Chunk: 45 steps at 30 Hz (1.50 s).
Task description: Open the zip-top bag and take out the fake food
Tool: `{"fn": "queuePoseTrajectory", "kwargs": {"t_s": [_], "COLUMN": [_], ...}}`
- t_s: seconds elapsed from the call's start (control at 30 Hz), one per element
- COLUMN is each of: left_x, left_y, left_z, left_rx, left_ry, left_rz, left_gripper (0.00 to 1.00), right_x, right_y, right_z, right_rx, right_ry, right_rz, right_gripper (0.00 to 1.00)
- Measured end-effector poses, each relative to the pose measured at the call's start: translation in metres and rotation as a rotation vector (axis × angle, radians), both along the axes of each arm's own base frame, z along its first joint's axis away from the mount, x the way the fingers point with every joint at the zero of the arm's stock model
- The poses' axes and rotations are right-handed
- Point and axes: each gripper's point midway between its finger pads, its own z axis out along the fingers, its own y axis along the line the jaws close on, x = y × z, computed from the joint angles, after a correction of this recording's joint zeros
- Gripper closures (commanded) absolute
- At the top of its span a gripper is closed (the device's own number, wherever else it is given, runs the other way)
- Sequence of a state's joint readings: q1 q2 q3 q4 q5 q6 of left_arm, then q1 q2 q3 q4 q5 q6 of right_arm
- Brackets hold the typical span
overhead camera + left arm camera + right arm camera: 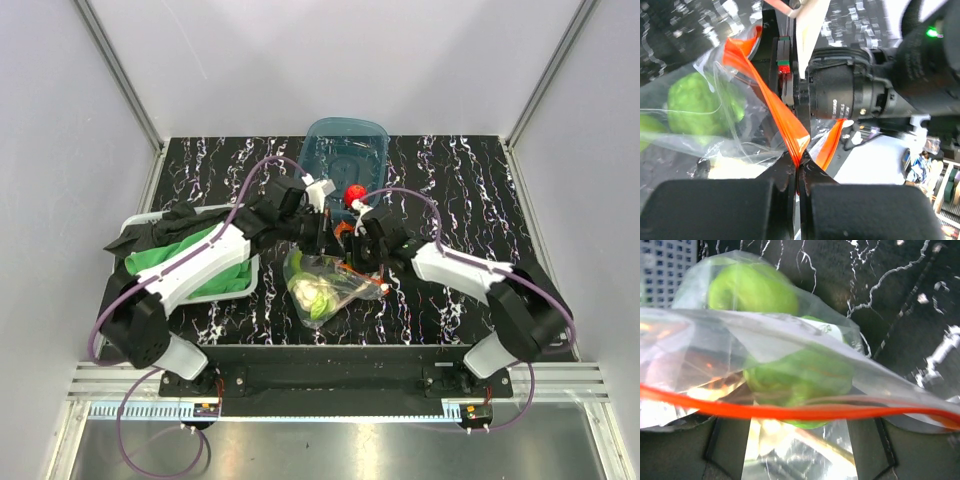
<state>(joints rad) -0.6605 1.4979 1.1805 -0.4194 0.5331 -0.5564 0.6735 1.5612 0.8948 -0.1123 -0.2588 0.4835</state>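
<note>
The zip-top bag (335,283) lies on the black marbled table between my two grippers, with green and whitish fake food (314,296) inside it. My left gripper (322,236) is shut on the orange zip strip (771,100); in the left wrist view its tips (799,162) pinch the strip. My right gripper (362,252) is at the bag's mouth, close beside the left one. In the right wrist view its fingers (727,442) are closed on a green piece and the zip strip (800,412) runs across in front of it. Green pieces (752,290) show through the plastic. A red tomato (354,193) sits outside the bag, in the tub.
A teal translucent tub (345,150) stands at the back centre, just behind the grippers. A white tray (133,222) with a green cloth (185,262) and dark cloth sits at the left under my left arm. Grey walls enclose the table.
</note>
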Motion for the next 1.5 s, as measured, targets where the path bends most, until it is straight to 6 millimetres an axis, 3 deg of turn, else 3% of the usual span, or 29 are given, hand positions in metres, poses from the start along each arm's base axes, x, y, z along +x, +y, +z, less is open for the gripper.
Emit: {"fn": "queuePoseTrajectory", "kwargs": {"t_s": [0.1,0.3,0.47,0.6,0.8,0.93,1.1,1.27,1.37,1.4,1.5], "left_x": [-0.004,0.01,0.008,0.007,0.011,0.011,0.009,0.0,-0.006,-0.007,-0.011], "left_y": [0.005,0.022,0.023,0.025,0.031,0.032,0.034,0.05,0.059,0.062,0.068], "left_z": [0.014,0.003,0.001,0.005,0.003,0.003,0.007,0.008,0.014,0.016,0.022], "left_rx": [-0.02,0.026,0.036,0.038,0.058,0.058,0.052,0.084,0.099,0.104,0.106], "left_ry": [-0.034,-0.034,-0.029,-0.038,-0.042,-0.042,-0.056,-0.077,-0.097,-0.105,-0.119], "left_rz": [-0.002,0.073,0.075,0.083,0.106,0.109,0.112,0.147,0.16,0.162,0.165], "left_gripper": [1.0,1.0,1.0,1.0,1.0,1.0,1.0,1.0,1.0,1.0,1.0], "right_x": [-0.009,-0.027,-0.037,-0.031,-0.01,0.001,0.037,0.104,0.144,0.154,0.185], "right_y": [-0.011,-0.023,-0.03,-0.03,-0.023,-0.021,-0.015,-0.013,-0.025,-0.026,-0.026], "right_z": [0.018,0.065,0.083,0.106,0.17,0.195,0.217,0.232,0.219,0.213,0.182], "right_rx": [-0.008,0.028,0.028,0.029,0.09,0.107,0.068,0.045,0.003,-0.01,-0.064], "right_ry": [-0.015,-0.074,-0.089,-0.119,-0.26,-0.322,-0.399,-0.448,-0.444,-0.44,-0.412], "right_rz": [0.008,0.045,0.057,0.047,0.02,-0.006,-0.06,-0.146,-0.208,-0.218,-0.233], "right_gripper": [0.97,0.99,1.0,1.0,1.0,1.0,1.0,1.0,0.98,0.94,0.88]}}
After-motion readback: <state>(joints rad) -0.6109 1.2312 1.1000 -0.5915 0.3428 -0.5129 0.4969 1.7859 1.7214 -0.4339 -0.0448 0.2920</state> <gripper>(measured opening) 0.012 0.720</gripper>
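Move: The right hand already grips a bumpy green ball inside the bag. The teal bin's middle lies about 21 cm ahead, 2 cm to its right and 2 cm below; the tomato in it is some 14 cm ahead and 3 cm right. The cauliflower left in the bag is about 8 cm back, 5 cm left. From the left hand, shut on the orange zip rim, the bin is roughly 19 cm ahead, level sideways and 12 cm below. The right hand keeps its hold on the green ball and draws it up out of the bag, easing back 3 to 4 cm at first and climbing to some 23 cm, then swings forward over the bin and sinks the last 5 cm, its fingers tilting up by about 25 degrees and turning a little clockwise. The left hand keeps the orange rim pinched, steadying the bag against the pull, then draws the rim left to finish about 7 cm over and slightly higher, away from the bin. ##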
